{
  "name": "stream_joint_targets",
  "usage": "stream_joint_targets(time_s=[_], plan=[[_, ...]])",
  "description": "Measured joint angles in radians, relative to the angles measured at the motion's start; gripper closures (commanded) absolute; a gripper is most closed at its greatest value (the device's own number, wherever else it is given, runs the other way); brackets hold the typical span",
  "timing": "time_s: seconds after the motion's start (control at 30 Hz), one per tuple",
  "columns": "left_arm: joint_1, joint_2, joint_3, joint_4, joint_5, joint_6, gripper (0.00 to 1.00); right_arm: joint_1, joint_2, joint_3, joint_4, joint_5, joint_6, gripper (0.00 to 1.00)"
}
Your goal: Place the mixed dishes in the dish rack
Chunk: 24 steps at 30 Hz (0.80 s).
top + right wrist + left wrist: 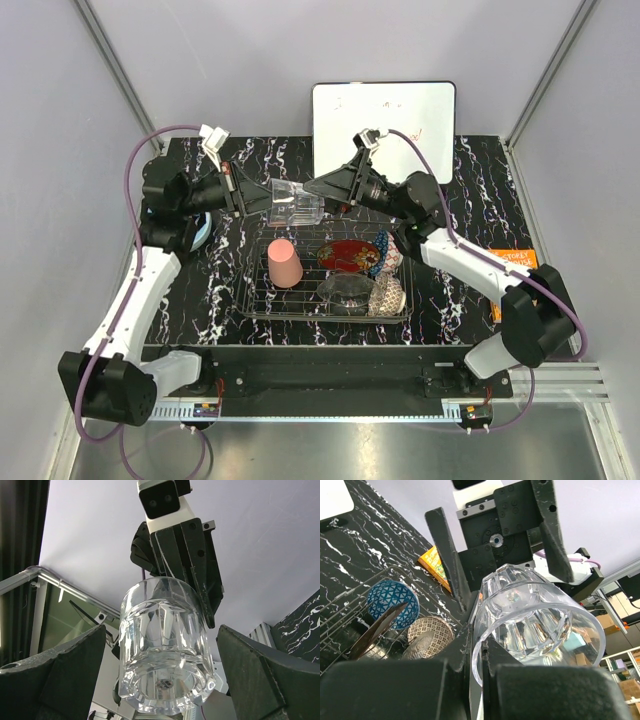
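A small clear glass (296,203) hangs on its side in the air above the dish rack (262,305). My left gripper (262,200) is shut on its rim; the left wrist view shows the two fingers pinching the glass wall (480,647). The right gripper (320,188) faces the base of the glass (165,645), open, with a finger (60,675) on each side and a gap to the glass. In the rack sit a pink cup (285,262), a red plate (348,255), a blue patterned bowl (386,256), a clear glass bowl (347,290) and a beige lattice bowl (388,297).
A white board (383,130) lies at the back of the black marbled table (470,180). An orange book (515,262) rests at the right edge. Grey walls close in on both sides.
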Motion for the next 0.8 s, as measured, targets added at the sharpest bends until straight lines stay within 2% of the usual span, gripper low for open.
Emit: stream_joint_targets(time_s=[0.33, 0.43, 0.47, 0.57, 0.67, 0.7, 0.77, 0.8], plan=[[-0.001, 0.028, 0.029, -0.040, -0.001, 0.055, 1.00, 0.013, 0.001, -0.009, 0.003, 0.006, 0.016, 0.00], [0.000, 0.032, 0.046, -0.039, -0.001, 0.064, 1.00, 0.026, 0.002, -0.021, 0.009, 0.005, 0.026, 0.04], [0.000, 0.032, 0.048, -0.037, -0.001, 0.064, 1.00, 0.029, 0.003, -0.023, 0.010, 0.005, 0.029, 0.10], [0.000, 0.032, 0.049, -0.034, -0.001, 0.064, 1.00, 0.033, 0.008, -0.024, 0.013, 0.005, 0.039, 0.19], [0.000, 0.032, 0.049, -0.037, -0.001, 0.072, 1.00, 0.033, 0.010, -0.024, 0.020, 0.005, 0.048, 0.35], [0.000, 0.032, 0.049, -0.037, 0.000, 0.076, 1.00, 0.033, 0.011, -0.024, 0.019, 0.003, 0.050, 0.44], [0.001, 0.032, 0.049, -0.045, 0.000, 0.090, 0.99, 0.033, 0.013, -0.024, 0.017, 0.004, 0.051, 0.57], [0.001, 0.032, 0.049, -0.056, 0.000, 0.101, 0.88, 0.033, 0.013, -0.024, 0.015, 0.003, 0.048, 0.74]])
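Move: The clear glass hangs mouth-first from the left fingers, its middle about 5 cm to the right of that hand, 2 cm back and 2 cm higher. From the open right hand, whose fingers already straddle the base end, its middle lies some 3 cm left and 1 cm back, about level in height. Far below the right hand, roughly 27 cm down in the rack, the pink cup is about 6 cm left and 3 cm back, the red plate about 7 cm right and 1 cm back. With the glass held up between the hands, the right hand first barely moves, then eases about 1 cm each back, left and down so that its fingers reach slightly farther over the base end, and closes by about a quarter of its opening until both fingers stop against the sides of the glass. The left hand keeps its pinch on the rim wall as a steady holder, shifting only about 1 cm forward with a tiny tilt. ##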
